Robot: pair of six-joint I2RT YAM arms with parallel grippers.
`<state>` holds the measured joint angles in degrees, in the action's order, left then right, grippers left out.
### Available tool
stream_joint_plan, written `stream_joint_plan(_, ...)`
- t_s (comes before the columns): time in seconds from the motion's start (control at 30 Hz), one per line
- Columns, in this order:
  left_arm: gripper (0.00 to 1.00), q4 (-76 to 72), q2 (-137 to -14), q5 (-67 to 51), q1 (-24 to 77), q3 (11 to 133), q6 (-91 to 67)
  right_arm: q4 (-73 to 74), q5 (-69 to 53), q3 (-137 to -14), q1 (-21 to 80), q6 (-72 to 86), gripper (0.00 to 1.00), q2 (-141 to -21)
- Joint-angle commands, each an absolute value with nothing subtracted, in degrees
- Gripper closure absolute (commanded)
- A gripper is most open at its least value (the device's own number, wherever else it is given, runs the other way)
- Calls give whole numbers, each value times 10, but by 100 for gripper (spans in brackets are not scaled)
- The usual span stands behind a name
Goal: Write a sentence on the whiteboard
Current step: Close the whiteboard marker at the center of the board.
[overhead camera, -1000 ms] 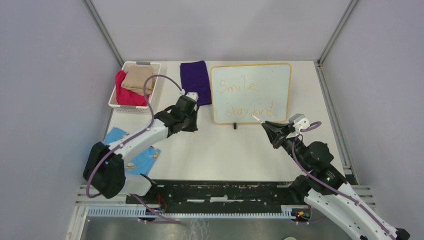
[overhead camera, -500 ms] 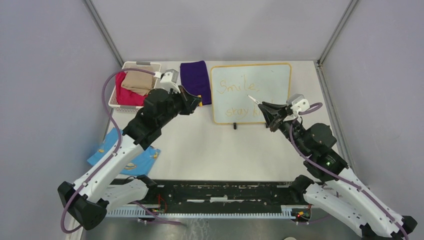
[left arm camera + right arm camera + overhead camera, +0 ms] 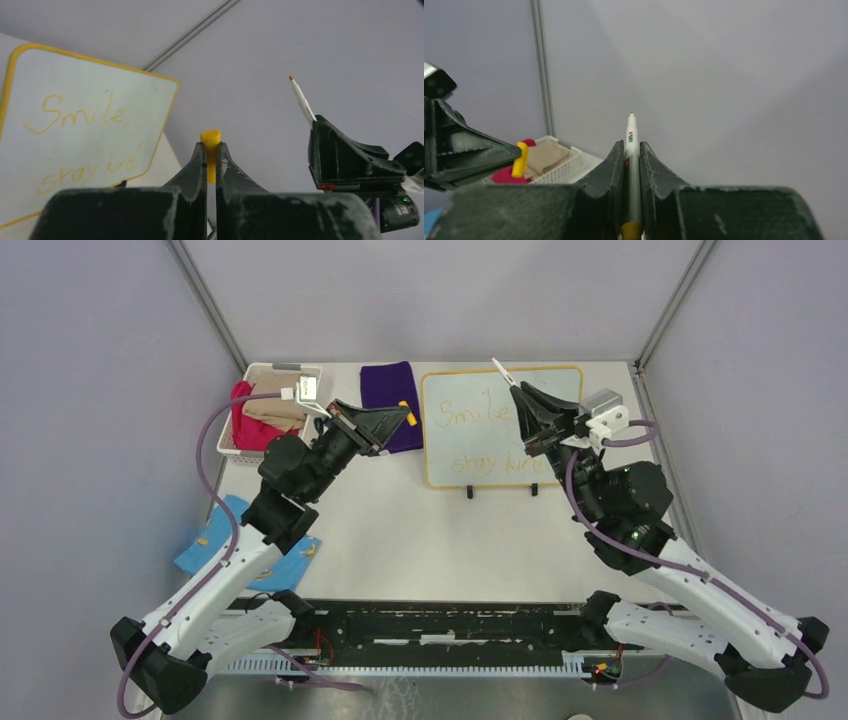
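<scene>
The whiteboard with its yellow frame stands at the back of the table; it also shows in the left wrist view. The sentence reads "Smile," over "stay kind" in thin orange strokes. My right gripper is raised above the board's upper middle, shut on a white marker whose tip points up and back. My left gripper hangs in the air left of the board, shut on a small yellow cap. The two grippers are apart.
A white basket holding red and tan cloths sits at the back left, with a purple cloth beside it. A blue patterned cloth lies at the near left. Metal cage posts rise at both back corners.
Both arms have risen off the table. The right gripper carried the marker up from the board's lower line. The left gripper lifted and swung to point right and back.
</scene>
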<state>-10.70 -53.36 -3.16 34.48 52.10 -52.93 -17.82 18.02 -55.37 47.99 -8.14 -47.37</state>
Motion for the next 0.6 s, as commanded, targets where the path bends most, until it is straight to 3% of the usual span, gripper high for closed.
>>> stream_joint_plan(0.0,98,-261,-542,-27,340,513,-630,-331,222,-613,534,-178,100,-512)
stream_joint_plan(0.13,98,-357,-570,-49,307,498,-693,-369,235,-608,561,-198,100,-521)
stream_joint_plan(0.33,98,-505,-629,-124,251,505,-789,-467,270,-460,636,-261,100,-459)
stream_joint_plan(0.57,98,-552,-674,-177,242,557,-835,-427,243,-439,649,-246,100,-429)
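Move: Between the raised hands about 18 cm remain: the marker tip, held by the right hand, lies some 15 cm right of the left hand, 4 cm ahead and 9 cm above. The yellow cap in the left fingers is about 18 cm left of the right hand, 2 cm ahead and 7 cm below. The whiteboard's middle is some 27 cm ahead of the right hand, 4 cm to its right and 43 cm below; the purple cloth lies roughly 31 cm ahead of the left hand, 5 cm left and 37 cm below. Lifting the yellow cap some 6 cm and then also carrying it about 4 cm forward, the left hand rolls and tips its fingers up by roughly 25 degrees. The right hand, still pinching the marker, rises about 5 cm and sinks again while drawing back 5 cm and slightly left, tilting the marker tip up. Both grips stay shut. ##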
